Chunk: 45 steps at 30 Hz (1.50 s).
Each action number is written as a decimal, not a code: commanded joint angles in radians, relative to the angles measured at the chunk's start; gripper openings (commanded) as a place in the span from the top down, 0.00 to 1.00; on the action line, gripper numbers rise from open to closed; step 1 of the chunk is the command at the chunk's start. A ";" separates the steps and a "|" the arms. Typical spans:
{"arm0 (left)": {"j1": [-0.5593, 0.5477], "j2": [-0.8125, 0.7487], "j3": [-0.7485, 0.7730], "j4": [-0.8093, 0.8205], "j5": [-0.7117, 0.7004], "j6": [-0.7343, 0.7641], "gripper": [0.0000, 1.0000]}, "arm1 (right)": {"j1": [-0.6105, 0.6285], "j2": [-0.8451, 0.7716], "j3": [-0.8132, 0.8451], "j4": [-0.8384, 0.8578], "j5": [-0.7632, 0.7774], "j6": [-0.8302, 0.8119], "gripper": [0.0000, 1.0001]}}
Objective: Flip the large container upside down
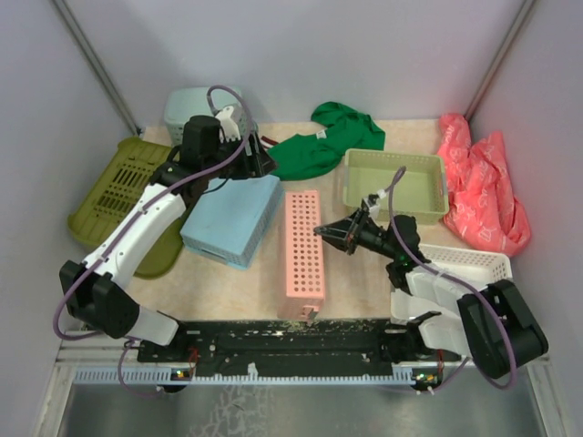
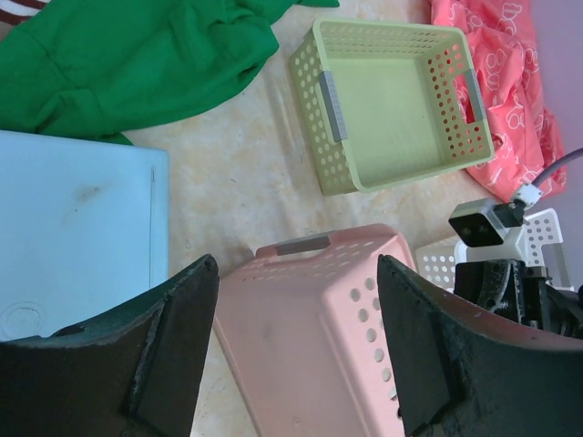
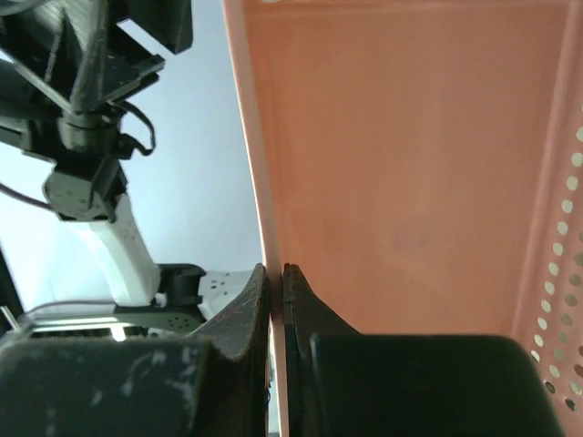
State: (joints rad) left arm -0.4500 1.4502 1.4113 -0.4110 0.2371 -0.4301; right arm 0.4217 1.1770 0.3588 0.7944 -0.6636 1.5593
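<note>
The large container (image 1: 118, 193), a pink perforated basket, is held up on its side in the middle by my right gripper. It shows in both wrist views. My left gripper (image 1: 260, 162) hangs open and holds nothing, to the container's back left and apart from it. In the left wrist view the left gripper (image 2: 296, 264) stands above the pink perforated basket (image 2: 319, 337). My right gripper (image 1: 321, 232) is shut on that pink basket (image 1: 303, 255). In the right wrist view the right gripper (image 3: 275, 269) clamps the basket's thin pink wall (image 3: 264, 137).
A light-blue box (image 1: 232, 218) lies to the left of the container. A teal basket (image 1: 187, 102) and a green cloth (image 1: 328, 141) are at the back. To the right are a light-green basket (image 1: 393, 182), a red cloth (image 1: 483, 187) and a white basket (image 1: 466, 264).
</note>
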 commanded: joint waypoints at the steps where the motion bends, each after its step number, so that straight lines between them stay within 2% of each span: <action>1: -0.002 0.000 -0.011 0.002 0.011 0.001 0.24 | -0.077 0.013 -0.103 0.304 -0.081 0.103 1.00; 3: -0.002 -0.001 -0.012 -0.001 0.005 0.004 0.25 | -0.119 -0.010 -0.135 0.280 -0.123 0.078 1.00; 5: -0.001 0.002 -0.012 -0.003 0.008 0.006 0.25 | -0.148 -0.059 -0.142 0.164 -0.161 0.008 1.00; 9: -0.001 0.008 -0.017 -0.005 0.009 0.008 0.25 | -0.167 -0.164 -0.067 -0.366 -0.137 -0.263 1.00; 14: -0.001 0.011 -0.034 0.004 0.018 0.003 0.25 | -0.179 -0.231 0.056 -0.825 0.017 -0.555 0.99; 16: -0.002 0.012 -0.040 0.009 0.027 0.000 0.25 | -0.179 -0.236 0.092 -0.925 0.085 -0.629 0.87; 19: -0.002 0.016 -0.050 0.011 0.033 0.001 0.24 | -0.179 -0.237 0.129 -0.989 0.137 -0.688 0.61; 20: -0.001 0.017 -0.052 0.009 0.037 0.003 0.24 | -0.179 -0.236 0.141 -1.008 0.158 -0.705 0.55; 24: -0.003 0.019 -0.068 -0.002 0.072 0.011 0.24 | -0.179 -0.224 0.212 -1.123 0.264 -0.786 0.43; 31: -0.052 -0.016 -0.125 -0.037 0.103 0.057 0.24 | -0.179 -0.188 0.379 -1.307 0.516 -0.927 0.37; 37: -0.237 -0.024 -0.171 -0.109 0.075 0.112 0.24 | -0.179 -0.111 0.545 -1.363 0.728 -1.024 0.35; 40: -0.300 -0.009 -0.223 -0.110 0.104 0.088 0.24 | -0.179 -0.038 0.618 -1.354 0.819 -1.036 0.32; 45: -0.325 0.012 -0.281 -0.079 0.086 0.029 0.25 | -0.181 0.137 0.754 -1.412 0.970 -0.971 0.29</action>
State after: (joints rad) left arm -0.7731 1.4548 1.1591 -0.4988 0.3340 -0.3698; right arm 0.2478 1.2121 0.9955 -0.5701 0.1257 0.5617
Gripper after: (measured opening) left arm 0.756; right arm 0.711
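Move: The right hand pinches the upper rim of the pink container, which stands on its side, open side to the right; its middle is about 5 cm left, 4 cm back and 12 cm below. The green basket lies some 25 cm right and 13 cm ahead, the blue container about 22 cm left and 3 cm ahead, both roughly 20 cm lower. From the empty left hand the pink container is about 20 cm back, 9 cm right and 17 cm below. Right hand tips the rim right-down, lets go, withdraws right-forward; open left hand comes about 15 cm back and down. ##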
